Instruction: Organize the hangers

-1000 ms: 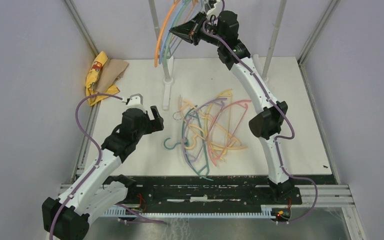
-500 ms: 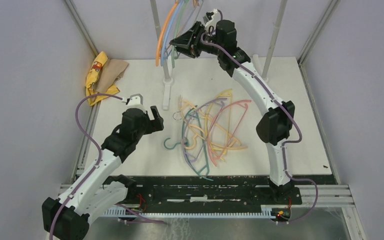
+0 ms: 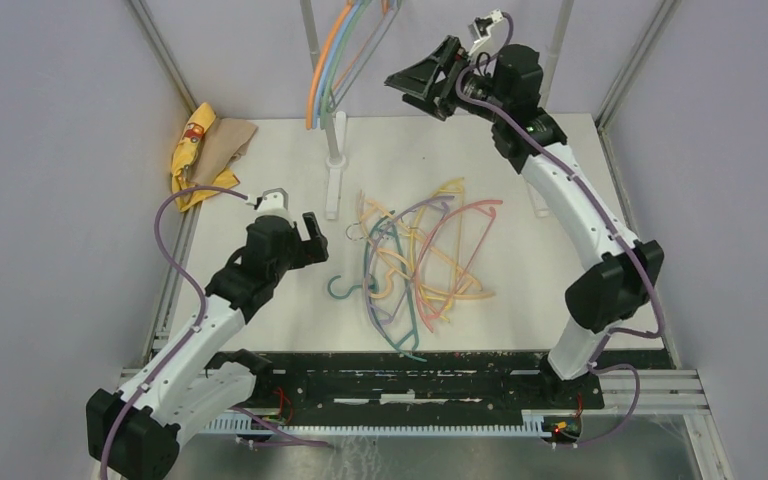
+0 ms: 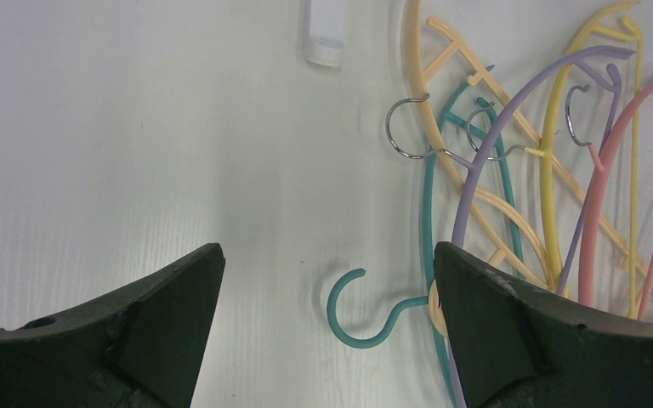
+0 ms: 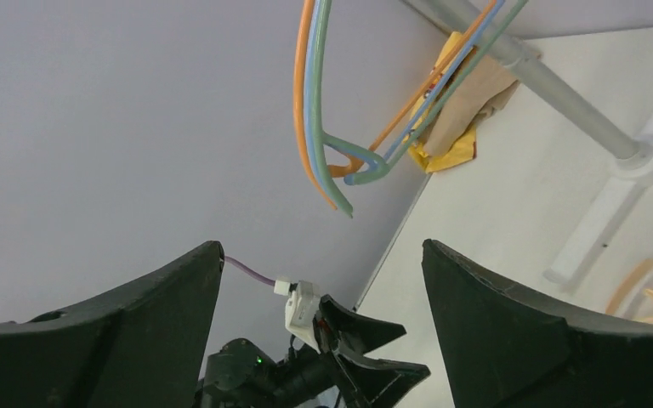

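Three hangers, orange, blue and green (image 3: 332, 62), hang from the rack at the back; the right wrist view shows them (image 5: 316, 119) free of any grip. Several more hangers in teal, purple, yellow, pink and peach lie tangled on the table (image 3: 425, 258). My right gripper (image 3: 410, 92) is raised to the right of the hung ones, open and empty (image 5: 323, 255). My left gripper (image 3: 312, 232) hovers open just left of the pile. In the left wrist view the teal hanger's hook (image 4: 359, 310) lies on the table between its fingers (image 4: 327, 255).
A yellow cloth on brown paper (image 3: 198, 145) lies at the back left corner. The grey rack pole (image 3: 312, 40) stands on a white foot (image 3: 334, 190), with a second pole (image 3: 552, 70) at the back right. Enclosure walls stand on both sides.
My right gripper has opened and drawn back to the right, away from the hung hangers, which stay on the rack. The left arm has not moved.
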Robot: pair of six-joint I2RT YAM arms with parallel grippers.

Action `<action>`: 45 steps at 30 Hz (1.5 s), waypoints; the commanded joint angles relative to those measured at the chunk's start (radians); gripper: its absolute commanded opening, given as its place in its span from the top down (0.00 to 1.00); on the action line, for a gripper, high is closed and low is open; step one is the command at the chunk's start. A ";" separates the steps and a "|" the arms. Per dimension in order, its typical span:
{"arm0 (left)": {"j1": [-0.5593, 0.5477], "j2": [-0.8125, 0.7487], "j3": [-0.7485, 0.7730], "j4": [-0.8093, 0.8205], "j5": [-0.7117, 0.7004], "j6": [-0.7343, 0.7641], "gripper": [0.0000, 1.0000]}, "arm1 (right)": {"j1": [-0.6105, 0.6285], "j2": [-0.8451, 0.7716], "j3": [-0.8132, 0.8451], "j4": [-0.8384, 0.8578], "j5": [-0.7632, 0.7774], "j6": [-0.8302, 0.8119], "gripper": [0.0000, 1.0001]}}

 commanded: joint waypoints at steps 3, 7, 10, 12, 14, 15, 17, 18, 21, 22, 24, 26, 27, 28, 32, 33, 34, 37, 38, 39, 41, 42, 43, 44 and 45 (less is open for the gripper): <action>0.007 0.020 0.034 0.006 -0.014 0.016 0.00 | 0.028 -0.198 -0.144 -0.287 0.105 -0.367 0.09; 0.007 0.038 0.023 0.020 0.002 0.013 0.00 | 0.099 -0.321 -0.380 -0.456 0.278 -0.530 0.14; 0.008 0.055 0.027 0.022 0.008 0.016 0.00 | 0.120 -0.360 -0.573 -0.511 0.341 -0.544 0.22; 0.006 0.060 0.027 0.027 0.008 0.016 0.00 | 0.130 -0.368 -0.686 -0.507 0.355 -0.537 0.34; 0.007 0.064 0.026 0.034 0.009 0.015 0.00 | 0.150 -0.360 -0.767 -0.496 0.365 -0.534 0.39; 0.007 0.067 0.025 0.037 0.011 0.015 0.00 | 0.164 -0.355 -0.796 -0.487 0.372 -0.530 0.40; 0.007 0.077 0.024 0.039 0.016 0.015 0.00 | 0.197 -0.338 -0.837 -0.470 0.380 -0.521 0.40; 0.007 0.081 0.022 0.039 0.016 0.014 0.00 | 0.213 -0.329 -0.853 -0.462 0.385 -0.515 0.40; 0.007 0.085 0.010 0.044 0.019 0.011 0.00 | 0.254 -0.307 -0.881 -0.432 0.388 -0.491 0.41; 0.007 0.081 0.006 0.047 0.020 0.009 0.00 | 0.263 -0.300 -0.887 -0.423 0.386 -0.484 0.40; 0.007 0.074 -0.005 0.050 0.023 0.006 0.00 | 0.276 -0.290 -0.894 -0.410 0.387 -0.474 0.40; 0.007 0.065 -0.013 0.050 0.024 0.004 0.00 | 0.287 -0.285 -0.897 -0.407 0.391 -0.466 0.41; 0.007 0.063 -0.017 0.047 0.022 0.004 0.00 | 0.293 -0.283 -0.898 -0.406 0.395 -0.465 0.41; 0.006 0.060 -0.020 0.045 0.020 0.004 0.00 | 0.298 -0.278 -0.900 -0.405 0.397 -0.465 0.41; 0.007 0.049 -0.025 0.047 0.027 -0.004 0.00 | 0.319 -0.236 -0.909 -0.392 0.412 -0.465 0.41; 0.006 0.046 -0.026 0.047 0.029 -0.006 0.00 | 0.324 -0.225 -0.912 -0.388 0.422 -0.461 0.42; 0.006 0.045 -0.027 0.047 0.030 -0.007 0.00 | 0.331 -0.213 -0.912 -0.384 0.431 -0.458 0.42; 0.007 0.039 -0.027 0.047 0.034 -0.010 0.00 | 0.349 -0.193 -0.907 -0.374 0.451 -0.460 0.44; 0.007 0.040 -0.027 0.047 0.034 -0.010 0.00 | 0.352 -0.188 -0.906 -0.372 0.454 -0.461 0.47; 0.007 0.040 -0.027 0.046 0.034 -0.010 0.00 | 0.354 -0.186 -0.905 -0.372 0.457 -0.459 0.52; 0.007 0.040 -0.023 0.044 0.033 -0.010 0.00 | 0.355 -0.189 -0.903 -0.374 0.462 -0.460 0.68; 0.006 0.041 -0.022 0.044 0.034 -0.010 0.00 | 0.354 -0.196 -0.905 -0.379 0.467 -0.459 0.78; 0.007 0.039 -0.022 0.043 0.034 -0.010 0.00 | 0.355 -0.209 -0.904 -0.387 0.476 -0.459 0.87; 0.007 0.038 -0.021 0.042 0.033 -0.011 0.00 | 0.356 -0.222 -0.904 -0.397 0.486 -0.460 0.94; 0.007 0.036 -0.020 0.042 0.032 -0.010 0.00 | 0.357 -0.239 -0.902 -0.411 0.498 -0.461 0.99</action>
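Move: The pink hanger lying in the heap has its middle about 15 cm back, 10 cm to the right and 40 cm below the right hand. The yellow hanger crosses it about 2 cm farther left and 2 cm farther out; the purple one's middle is some 9 cm left of the pink one's, about level with it. The hung hangers are roughly 8 cm ahead of the right hand, 9 cm left and 5 cm up. From the left hand, the pink hanger is some 23 cm right, 2 cm ahead and 12 cm below. The right fingers end up pinching the pink hanger's curved side near the heap's near half, after the hand leaves the hung hangers and swoops down almost 40 cm and back about 20, drifting a little right. On the way the wrist swings the fingers some 60 degrees, from pointing sideways to pointing down, and they narrow to about half open, then close at the bottom. The open left hand sinks slightly, about 2.5 cm. ##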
